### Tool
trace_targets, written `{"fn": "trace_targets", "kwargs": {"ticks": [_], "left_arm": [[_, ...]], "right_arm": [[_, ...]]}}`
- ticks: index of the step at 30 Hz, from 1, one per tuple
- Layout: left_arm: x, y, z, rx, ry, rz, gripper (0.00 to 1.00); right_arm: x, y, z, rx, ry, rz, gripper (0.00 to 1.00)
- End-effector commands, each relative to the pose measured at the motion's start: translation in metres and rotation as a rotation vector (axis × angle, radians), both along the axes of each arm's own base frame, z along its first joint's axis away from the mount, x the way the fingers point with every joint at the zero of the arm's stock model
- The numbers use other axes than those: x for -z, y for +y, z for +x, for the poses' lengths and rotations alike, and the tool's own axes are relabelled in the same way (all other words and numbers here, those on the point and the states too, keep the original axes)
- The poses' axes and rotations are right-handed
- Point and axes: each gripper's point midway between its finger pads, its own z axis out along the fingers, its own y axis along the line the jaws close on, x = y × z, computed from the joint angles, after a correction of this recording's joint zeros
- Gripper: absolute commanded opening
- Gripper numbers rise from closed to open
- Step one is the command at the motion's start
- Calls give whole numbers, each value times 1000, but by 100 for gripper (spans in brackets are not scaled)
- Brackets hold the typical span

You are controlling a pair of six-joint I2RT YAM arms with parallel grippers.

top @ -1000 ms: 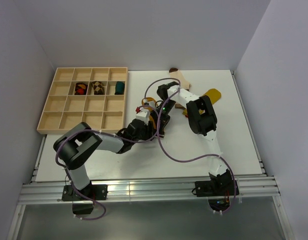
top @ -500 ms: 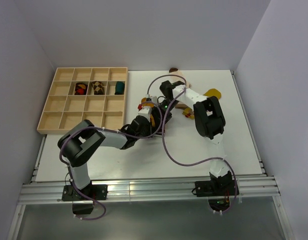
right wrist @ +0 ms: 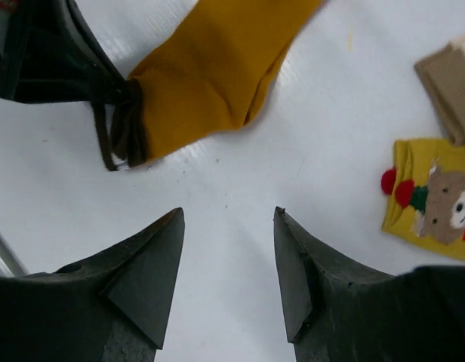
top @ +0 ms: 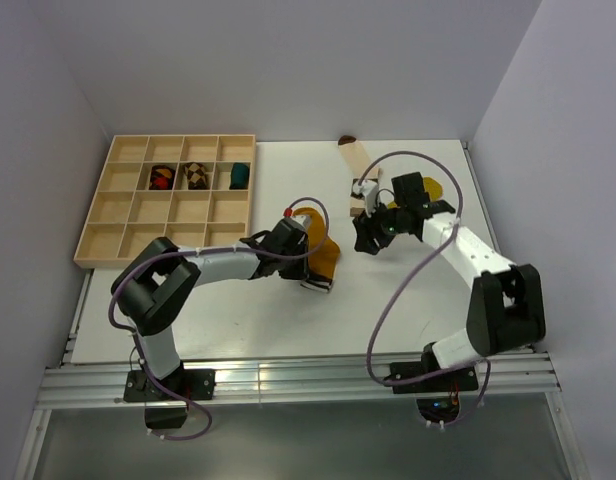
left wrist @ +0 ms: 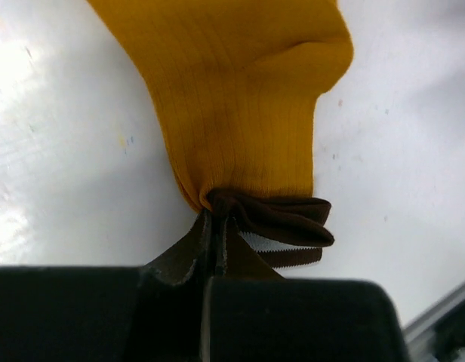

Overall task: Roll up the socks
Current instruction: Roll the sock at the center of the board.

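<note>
The mustard-orange sock (top: 326,255) lies flat mid-table, its dark-and-white cuff (left wrist: 281,222) bunched between the fingers of my left gripper (left wrist: 215,226), which is shut on it. My right gripper (right wrist: 229,215) hovers to the sock's right, open, with only bare table between its fingers (right wrist: 153,279). In the right wrist view the left gripper (right wrist: 59,53) shows pinching that cuff. The cream sock (top: 359,172) lies at the back. The yellow sock (right wrist: 432,200), with red marks and a bear, lies beside the cream sock's end (right wrist: 451,83). In the top view it is mostly under my right gripper (top: 364,242).
A wooden compartment tray (top: 98,205) sits at the back left, holding a red-and-dark bundle (top: 161,177), a brown-checkered bundle (top: 195,176) and a teal bundle (top: 238,176). Yellow fabric (top: 431,187) shows past the right arm. Cables loop over the table near both arms.
My left gripper has shut on the mustard sock's cuff. The right gripper has opened, let go and swung off to the right. The sock now lies stretched out flat.
</note>
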Motion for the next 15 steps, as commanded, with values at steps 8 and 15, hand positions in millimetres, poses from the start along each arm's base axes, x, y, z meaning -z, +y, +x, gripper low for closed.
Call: {"fn": "trace_targets", "kwargs": {"ticks": [8,15], "left_arm": [[9,27,-66,7,524,-6,0],[11,21,-71,-10,641,-25,0]], "right_arm": [[0,58,-56,-346,-513,-42,58],[7,88,-94,-516,-623,-49,60]]}}
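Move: The left fingers already pinch the orange sock at its striped cuff; the cuff's middle lies about 2 cm back and 3 cm right of that hand, 2 cm below it, and the toe 13 cm ahead, 1 cm right. From the open right hand the cuff is some 9 cm back, 12 cm left and 10 cm down; the yellow sock is about 10 cm ahead and 8 cm right, the beige sock 17 cm ahead and 3 cm left. Back towards its base, the left hand drags the pinched cuff about 5 cm, low over the board and drifting slightly left, tipping some 30 degrees so its fingers lose their forward slant. The right hand, fingers still open, sweeps back about 11 cm and left 7, sinking some 3 cm towards the cuff's free side while turning counter-clockwise and swinging its fingertips forward. ##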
